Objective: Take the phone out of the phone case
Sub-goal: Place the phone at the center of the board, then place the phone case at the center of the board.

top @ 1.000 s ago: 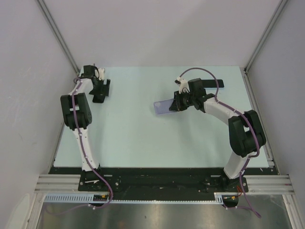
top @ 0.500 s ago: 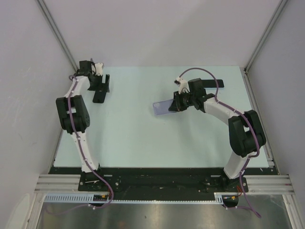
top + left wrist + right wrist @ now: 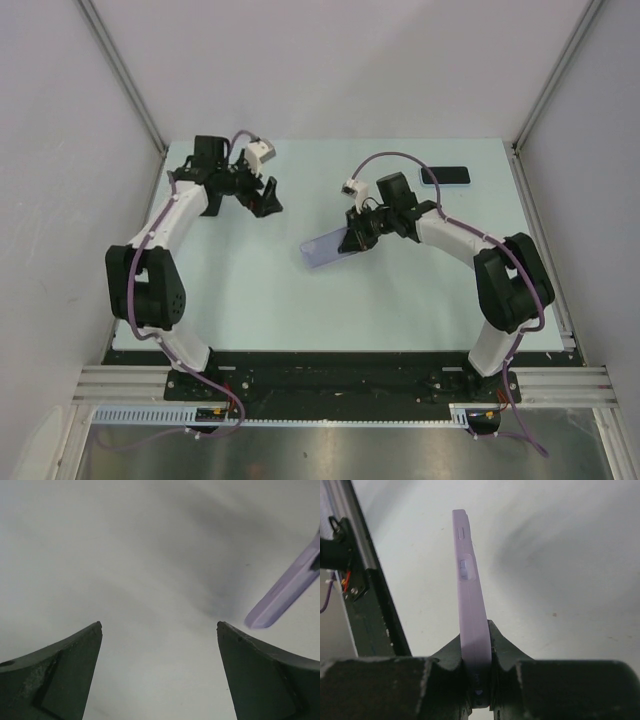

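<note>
A lilac phone case (image 3: 325,247) hangs above the middle of the table, with my right gripper (image 3: 352,238) shut on its right end. Seen from the right wrist, the case (image 3: 469,590) stands edge-on and its side buttons show, clamped in the right gripper (image 3: 479,647). A dark phone (image 3: 445,176) lies flat at the back right of the table, apart from the case. My left gripper (image 3: 268,198) is open at the back left, pointing toward the case. In the left wrist view the left gripper (image 3: 160,630) holds nothing, and the case's end (image 3: 287,592) shows at the right.
White walls and aluminium frame posts (image 3: 125,75) enclose the pale table (image 3: 250,290) on three sides. A black rail (image 3: 330,358) runs along its near edge by the arm bases. The same rail and cabling (image 3: 365,605) show left of the case.
My left arm has swung from the back-left corner toward the middle, its gripper now facing the case. The right gripper has carried the case left and nearer, and the phone at the back right now shows fully.
</note>
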Controlling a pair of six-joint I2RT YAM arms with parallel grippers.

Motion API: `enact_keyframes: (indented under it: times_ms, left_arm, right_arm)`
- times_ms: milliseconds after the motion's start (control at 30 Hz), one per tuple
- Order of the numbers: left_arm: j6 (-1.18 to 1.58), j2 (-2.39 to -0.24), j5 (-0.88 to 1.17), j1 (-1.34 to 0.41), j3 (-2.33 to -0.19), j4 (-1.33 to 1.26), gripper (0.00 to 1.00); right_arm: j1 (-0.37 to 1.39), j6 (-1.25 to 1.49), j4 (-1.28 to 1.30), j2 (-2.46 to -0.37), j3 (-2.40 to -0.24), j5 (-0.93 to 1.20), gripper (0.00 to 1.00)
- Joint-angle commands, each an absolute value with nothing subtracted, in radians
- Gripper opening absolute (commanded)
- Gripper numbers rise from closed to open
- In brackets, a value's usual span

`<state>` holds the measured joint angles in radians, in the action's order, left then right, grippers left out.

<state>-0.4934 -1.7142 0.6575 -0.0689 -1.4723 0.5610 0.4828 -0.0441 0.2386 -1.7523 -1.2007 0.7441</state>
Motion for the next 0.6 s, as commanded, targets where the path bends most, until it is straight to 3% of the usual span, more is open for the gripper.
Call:
enact_keyframes:
  times_ms: [0, 300, 567]
  left_arm:
    - [-0.653, -1.635, 0.928, -0.123, -1.384, 0.577, 1.0]
    - [-0.746, -1.56, 1.097, -0.25, -1.263, 0.6, 1.0]
    - [-0.79, -1.591, 1.068, -0.36, -1.255, 0.718, 0.94]
  right_arm:
    - [0.511, -0.136, 0.284, -1.69, -1.23, 0.871, 0.0]
    - [0.549, -0.228, 0.347, -1.684, -1.232, 0.948, 0.0]
    - [0.564, -0.255, 0.364, -1.684, -1.232, 0.936, 0.0]
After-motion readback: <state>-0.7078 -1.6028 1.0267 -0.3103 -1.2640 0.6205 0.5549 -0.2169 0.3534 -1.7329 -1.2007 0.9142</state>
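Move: The lavender phone case, pinched at its right end by the right gripper, has its middle some 17 cm to the left hand's right, 11 cm back and 9 cm below. The right gripper itself is roughly 24 cm right, 9 cm back and 7 cm below; the freed black phone lies about 19 cm left, 9 cm ahead and 17 cm below. From the right hand, the case's middle is about 6 cm left, 1 cm back and 3 cm lower. Back and to its right, the left hand swings in some 17 cm from above the board towards the free end of the case, almost level, its wrist turning about 35 degrees clockwise and its fingers staying wide open. The right hand keeps its pinch on the case and draws it about 6 cm back and slightly left, turning it some 15 degrees counter-clockwise, both slowing at the end. ##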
